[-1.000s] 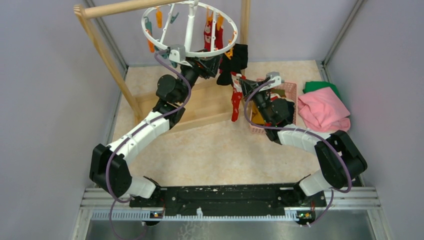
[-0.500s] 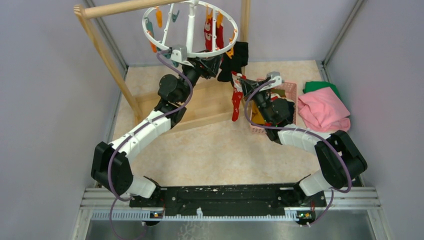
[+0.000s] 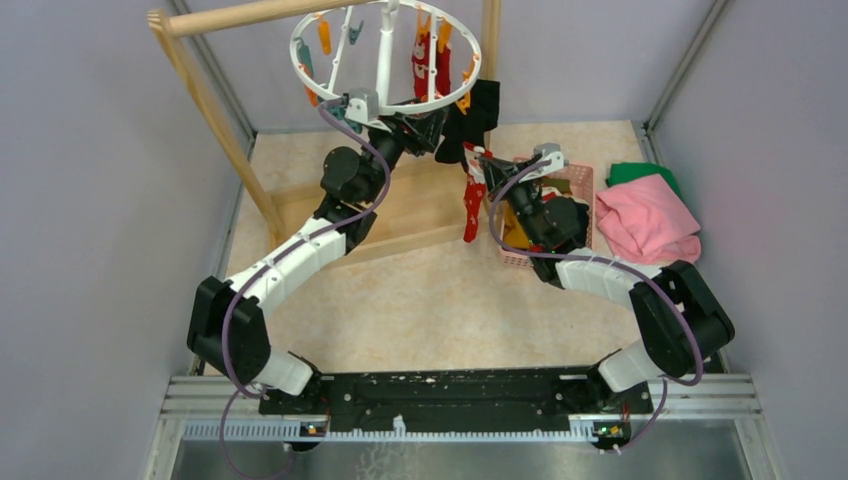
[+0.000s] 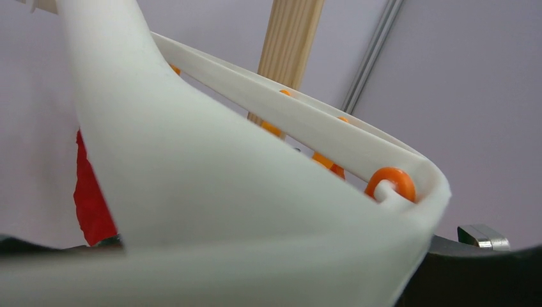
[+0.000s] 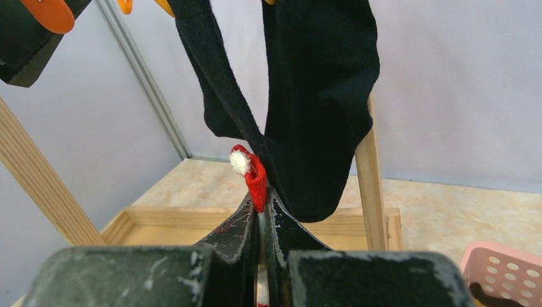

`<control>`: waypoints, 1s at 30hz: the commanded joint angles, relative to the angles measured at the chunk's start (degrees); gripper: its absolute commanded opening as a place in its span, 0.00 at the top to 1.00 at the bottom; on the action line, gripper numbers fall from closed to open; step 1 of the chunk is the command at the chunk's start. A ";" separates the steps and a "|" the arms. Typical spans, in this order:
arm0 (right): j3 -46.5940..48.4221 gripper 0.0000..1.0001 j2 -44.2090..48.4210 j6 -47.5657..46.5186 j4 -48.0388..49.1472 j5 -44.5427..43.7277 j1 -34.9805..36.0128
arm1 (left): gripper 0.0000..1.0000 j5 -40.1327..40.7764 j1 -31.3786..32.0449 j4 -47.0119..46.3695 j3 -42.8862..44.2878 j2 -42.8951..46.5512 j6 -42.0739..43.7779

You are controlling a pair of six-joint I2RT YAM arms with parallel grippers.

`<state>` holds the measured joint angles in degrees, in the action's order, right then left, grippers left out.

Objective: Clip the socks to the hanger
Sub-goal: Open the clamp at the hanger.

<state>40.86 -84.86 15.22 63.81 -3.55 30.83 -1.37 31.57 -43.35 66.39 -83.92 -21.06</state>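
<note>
The white round hanger [image 3: 383, 70] hangs from the wooden rack, with orange and teal clips around its rim. Red patterned socks [image 3: 430, 62] and a black sock [image 3: 480, 110] dangle from it. My left gripper [image 3: 418, 122] sits at the ring's near edge. In the left wrist view the hanger's rim [image 4: 192, 160] fills the space between the jaws, next to an orange clip loop [image 4: 391, 182]. Just right of it, my right gripper [image 3: 482, 158] is shut on a red-white patterned sock [image 3: 470, 205] that hangs below it. In the right wrist view the sock's cuff [image 5: 255, 176] pokes out beneath the black sock [image 5: 319, 96].
The wooden rack [image 3: 205, 95] slants along the left, and its base frame [image 3: 420, 215] lies under both arms. A pink basket [image 3: 578, 178] holding more socks stands behind the right arm. Folded pink [image 3: 648, 222] and green [image 3: 640, 172] cloths lie at the right.
The left arm has barely moved, and the hanger ring is in about the same place. The right gripper and its patterned sock have stayed put.
</note>
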 commanded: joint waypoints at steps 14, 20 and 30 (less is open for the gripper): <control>-0.08 1.00 1.73 0.86 2.18 0.39 -0.77 | 0.36 -0.47 -0.03 -5.45 1.55 0.65 -2.18; -0.08 1.00 1.80 0.86 2.22 0.47 -0.80 | 0.45 -0.19 -0.02 -5.36 1.35 1.07 -2.91; 0.00 1.00 1.75 0.95 2.25 0.59 -0.78 | 0.65 -1.11 -0.07 -5.15 1.09 1.72 -3.20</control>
<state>40.86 -84.86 15.25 63.81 -3.36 30.83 -2.96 31.81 -45.23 66.43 -83.92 -23.81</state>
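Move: The orange clamp on the hanger's near rim hangs almost at the left fingertips: about 1 cm ahead, 1 cm to the right and 1 cm above. The black sock clipped beside it hangs some 6 cm to the right and 4 cm ahead of the left hand, its middle about 6 cm lower. From the right hand, which still grips the red-and-white sock, the clamp is about 9 cm left, 1 cm ahead and 14 cm up. Around the orange clamp under the near rim, the left fingers close in from wide open to a bit over a third open. The left hand first rises about 1 cm, then, still closing, eases back and to the right by under 1 cm, turning only slightly. The right hand stays in place, keeping the red-and-white sock pinched. ##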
